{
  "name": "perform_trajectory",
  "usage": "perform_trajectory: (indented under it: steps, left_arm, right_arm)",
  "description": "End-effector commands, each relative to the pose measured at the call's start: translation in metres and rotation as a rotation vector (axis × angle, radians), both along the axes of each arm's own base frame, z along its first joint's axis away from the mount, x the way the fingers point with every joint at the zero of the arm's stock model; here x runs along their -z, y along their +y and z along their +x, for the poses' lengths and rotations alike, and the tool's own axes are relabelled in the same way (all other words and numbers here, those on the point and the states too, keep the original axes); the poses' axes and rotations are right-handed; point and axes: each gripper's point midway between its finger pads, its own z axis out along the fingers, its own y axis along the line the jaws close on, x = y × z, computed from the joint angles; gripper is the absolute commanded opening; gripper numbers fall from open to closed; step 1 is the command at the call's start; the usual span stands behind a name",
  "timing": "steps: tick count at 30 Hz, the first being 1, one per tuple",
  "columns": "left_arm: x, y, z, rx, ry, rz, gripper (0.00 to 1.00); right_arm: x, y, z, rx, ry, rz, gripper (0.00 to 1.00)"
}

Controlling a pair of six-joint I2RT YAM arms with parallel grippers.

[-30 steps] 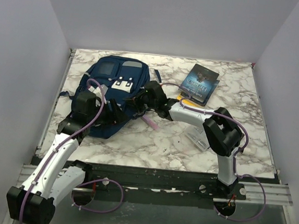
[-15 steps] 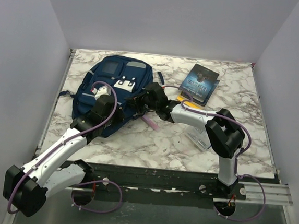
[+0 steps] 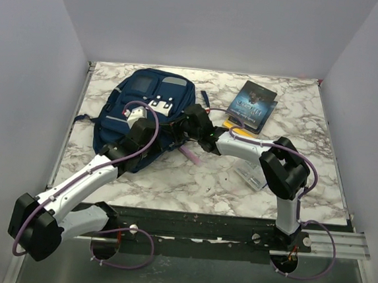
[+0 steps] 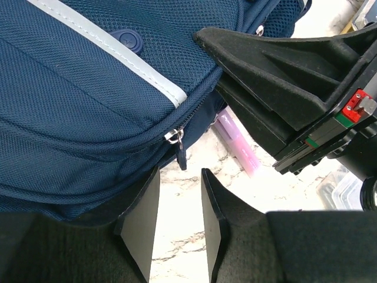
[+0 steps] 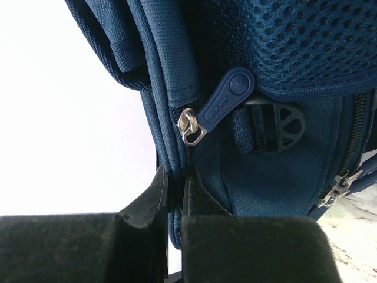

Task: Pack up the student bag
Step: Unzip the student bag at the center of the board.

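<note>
The student bag [image 3: 139, 104] is a navy backpack lying flat at the back left of the marble table. In the left wrist view its grey trim stripe [image 4: 112, 50] and a small zipper pull [image 4: 180, 152] show at its lower edge. My left gripper [image 4: 180, 172] is open just below that pull, with only bare marble between its fingers. My right gripper [image 5: 175, 180] is shut on a fold of the bag's fabric [image 5: 177, 147] beside a zip. A blue rubber zipper tab [image 5: 227, 97] hangs just above the fingertips. In the top view the right gripper [image 3: 189, 122] sits at the bag's right edge.
A dark-covered book [image 3: 252, 105] lies at the back right, over something yellow [image 3: 232, 124]. A pink pen [image 3: 191, 156] lies beside the bag, also visible as the pink pen [image 4: 238, 147] under the right gripper. A clear plastic case [image 3: 252, 177] sits by the right arm. A dark strap [image 3: 201, 97] lies near the bag's top.
My left arm has turned and come down a little at the bag's near edge, near the right gripper. Its jaws narrowed. The right gripper kept its hold.
</note>
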Motion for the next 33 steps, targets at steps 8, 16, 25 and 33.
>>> perform_trajectory:
  steps: [8, 16, 25, 33]
  left_arm:
    - [-0.009, 0.017, 0.028, -0.066, -0.048, 0.158, 0.33]
    - [-0.003, 0.057, 0.023, -0.126, 0.052, 0.339, 0.00]
    - [0.000, 0.095, -0.015, -0.103, 0.071, 0.256, 0.00]
    - [0.008, 0.085, -0.019, -0.028, 0.081, 0.199, 0.00]
  right_arm:
    - [-0.051, 0.009, -0.005, -0.018, -0.095, 0.089, 0.01]
    - [-0.054, 0.005, -0.016, -0.099, -0.182, 0.086, 0.01]
    - [-0.042, -0.020, -0.017, -0.458, -0.393, 0.083, 0.01]
    - [-0.025, -0.024, -0.009, -0.699, -0.438, 0.038, 0.01]
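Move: The zipper pull hangs between my open left fingertips' line, about 2 cm ahead and 1 cm lower. The bag's reflective strip ends some 4 cm beyond it. The corner edge already pinched in my right fingers is roughly 8 cm ahead of my left hand and 3 cm to its right; the pink tube lies on the table about 11 cm right, 4 cm ahead and 9 cm below. From my right hand, the pull sits about 6 cm back, 2 cm left and 2 cm down. I ease my left hand forward a couple of centimetres, shutting its fingers on the zipper pull, then draw the pull left along the zipper, about 6 cm with a little back and up. My right hand keeps its pinch on the bag's edge, going some 3 cm to the right late on and swivelling 25–30 degrees counter-clockwise, its fingers tilting up. ##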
